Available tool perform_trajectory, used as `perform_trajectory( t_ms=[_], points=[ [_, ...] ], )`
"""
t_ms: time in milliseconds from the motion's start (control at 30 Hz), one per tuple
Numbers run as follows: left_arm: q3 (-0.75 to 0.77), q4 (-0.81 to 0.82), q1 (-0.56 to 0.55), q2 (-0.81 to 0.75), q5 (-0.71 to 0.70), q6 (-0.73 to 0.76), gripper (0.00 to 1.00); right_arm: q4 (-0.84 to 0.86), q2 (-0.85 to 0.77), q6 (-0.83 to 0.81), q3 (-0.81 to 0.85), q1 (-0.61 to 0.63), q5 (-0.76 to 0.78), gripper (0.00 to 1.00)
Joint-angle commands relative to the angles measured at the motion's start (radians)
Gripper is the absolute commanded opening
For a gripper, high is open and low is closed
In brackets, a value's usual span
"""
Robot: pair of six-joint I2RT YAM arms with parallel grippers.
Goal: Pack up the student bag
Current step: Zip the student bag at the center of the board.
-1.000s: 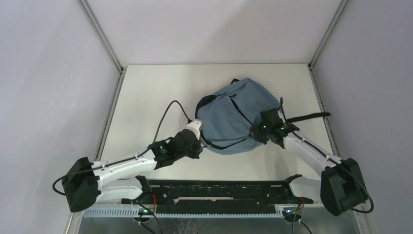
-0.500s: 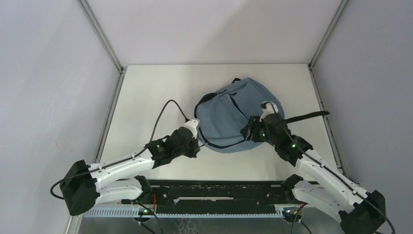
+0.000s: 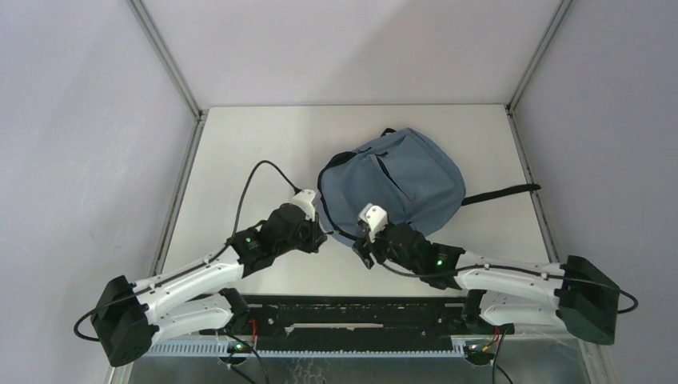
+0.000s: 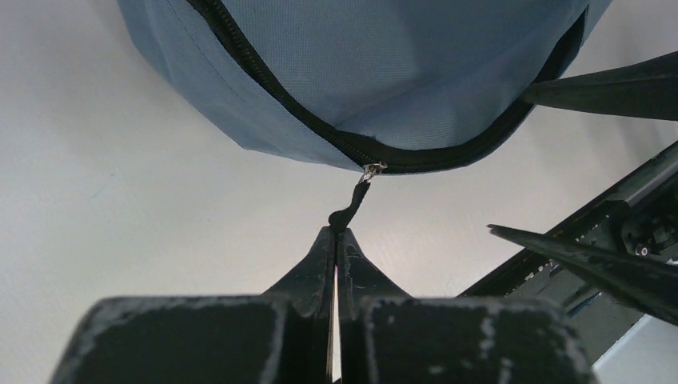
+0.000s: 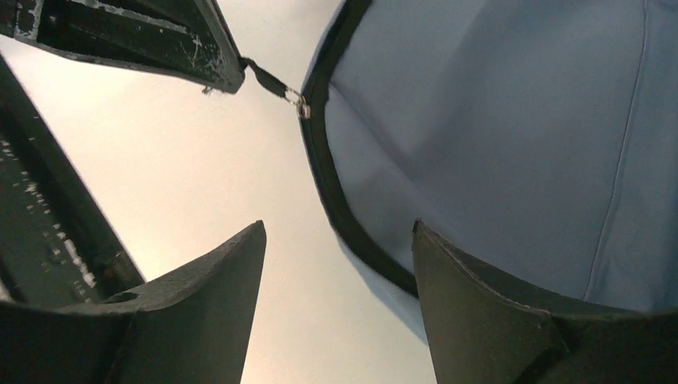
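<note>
The grey-blue student bag (image 3: 400, 180) lies flat on the white table, its black zipper running round the near edge (image 4: 320, 128). My left gripper (image 3: 322, 234) sits at the bag's near-left edge, shut on the black zipper pull (image 4: 352, 210), (image 5: 270, 80), which is stretched taut from the slider. In its own view the left gripper (image 4: 336, 234) has its fingers pressed together. My right gripper (image 3: 361, 245) hovers just beside it at the bag's near edge. Its fingers (image 5: 337, 232) stand wide apart, astride the zipper seam, holding nothing.
A black strap (image 3: 502, 192) trails from the bag toward the right table edge. A black cable (image 3: 256, 180) loops over the table from the left wrist. The black rail (image 3: 360, 312) with the arm bases lines the near edge.
The right arm swung from the bag's right side round to its near-left edge and its gripper went from shut to open. The left gripper rose slightly with the pull.
</note>
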Motion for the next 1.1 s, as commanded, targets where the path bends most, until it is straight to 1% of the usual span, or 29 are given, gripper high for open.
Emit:
perform_trajectory(
  t_ms=[0, 167, 233, 267, 300, 333, 400, 433, 467, 600, 767, 900, 1067],
  points=[
    [-0.021, 0.061, 0.014, -0.009, 0.035, -0.004, 0.00, 0.241, 0.092, -0.192, 0.037, 0.060, 0.090, 0.76],
    [-0.009, 0.063, 0.025, -0.017, 0.048, -0.004, 0.00, 0.365, 0.246, -0.260, 0.066, 0.069, 0.107, 0.76],
    [-0.006, 0.058, 0.036, -0.024, 0.055, -0.003, 0.00, 0.402, 0.294, -0.269, 0.068, 0.069, 0.119, 0.73],
    [-0.005, 0.055, 0.041, -0.029, 0.061, -0.003, 0.00, 0.415, 0.315, -0.271, 0.068, 0.069, 0.133, 0.70],
    [-0.005, 0.053, 0.049, -0.033, 0.064, -0.003, 0.00, 0.415, 0.327, -0.272, 0.068, 0.070, 0.145, 0.64],
    [-0.004, 0.047, 0.056, -0.038, 0.069, -0.003, 0.00, 0.409, 0.333, -0.269, 0.068, 0.071, 0.161, 0.54],
    [-0.001, 0.030, 0.079, -0.045, 0.074, -0.005, 0.00, 0.377, 0.327, -0.256, 0.068, 0.075, 0.195, 0.28],
    [0.002, 0.026, 0.089, -0.046, 0.077, -0.002, 0.00, 0.352, 0.318, -0.250, 0.068, 0.077, 0.201, 0.11],
    [0.002, 0.025, 0.100, -0.045, 0.078, 0.003, 0.00, 0.320, 0.306, -0.243, 0.068, 0.078, 0.203, 0.00],
    [0.023, 0.020, 0.146, -0.023, 0.084, 0.026, 0.00, 0.226, 0.239, -0.223, 0.047, 0.108, 0.232, 0.00],
    [0.093, -0.018, 0.230, 0.030, 0.082, 0.044, 0.00, 0.140, 0.121, -0.188, -0.015, 0.150, 0.310, 0.00],
    [0.116, -0.006, 0.302, 0.062, 0.080, 0.041, 0.00, 0.088, 0.021, -0.149, -0.054, 0.162, 0.339, 0.00],
    [0.179, -0.017, 0.355, 0.103, 0.081, 0.050, 0.00, 0.021, -0.058, -0.135, -0.064, 0.187, 0.392, 0.00]
  ],
)
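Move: The left gripper already holds the zipper pull's tab; the slider sits about 3 cm to its right, 1 cm ahead and 1 cm lower. For the open right gripper, the zipper edge to pinch lies some 3 cm ahead, 4 cm left and 3 cm below, with the slider about 5 cm ahead, 7 cm left and 1 cm lower. The bag's middle is roughly 17 cm ahead of the right gripper, 8 cm to its right and 6 cm lower. Bring the right gripper about 5 cm left and forward and some 3 cm down onto the zipper edge beside the slider, shut its fingers on the edge, then draw it back and right, rising, to about where it began. Keep the left grip on the tab and, as the right pulls back, take it forward, slightly left and up along the track, about 6 cm, speeding up. ##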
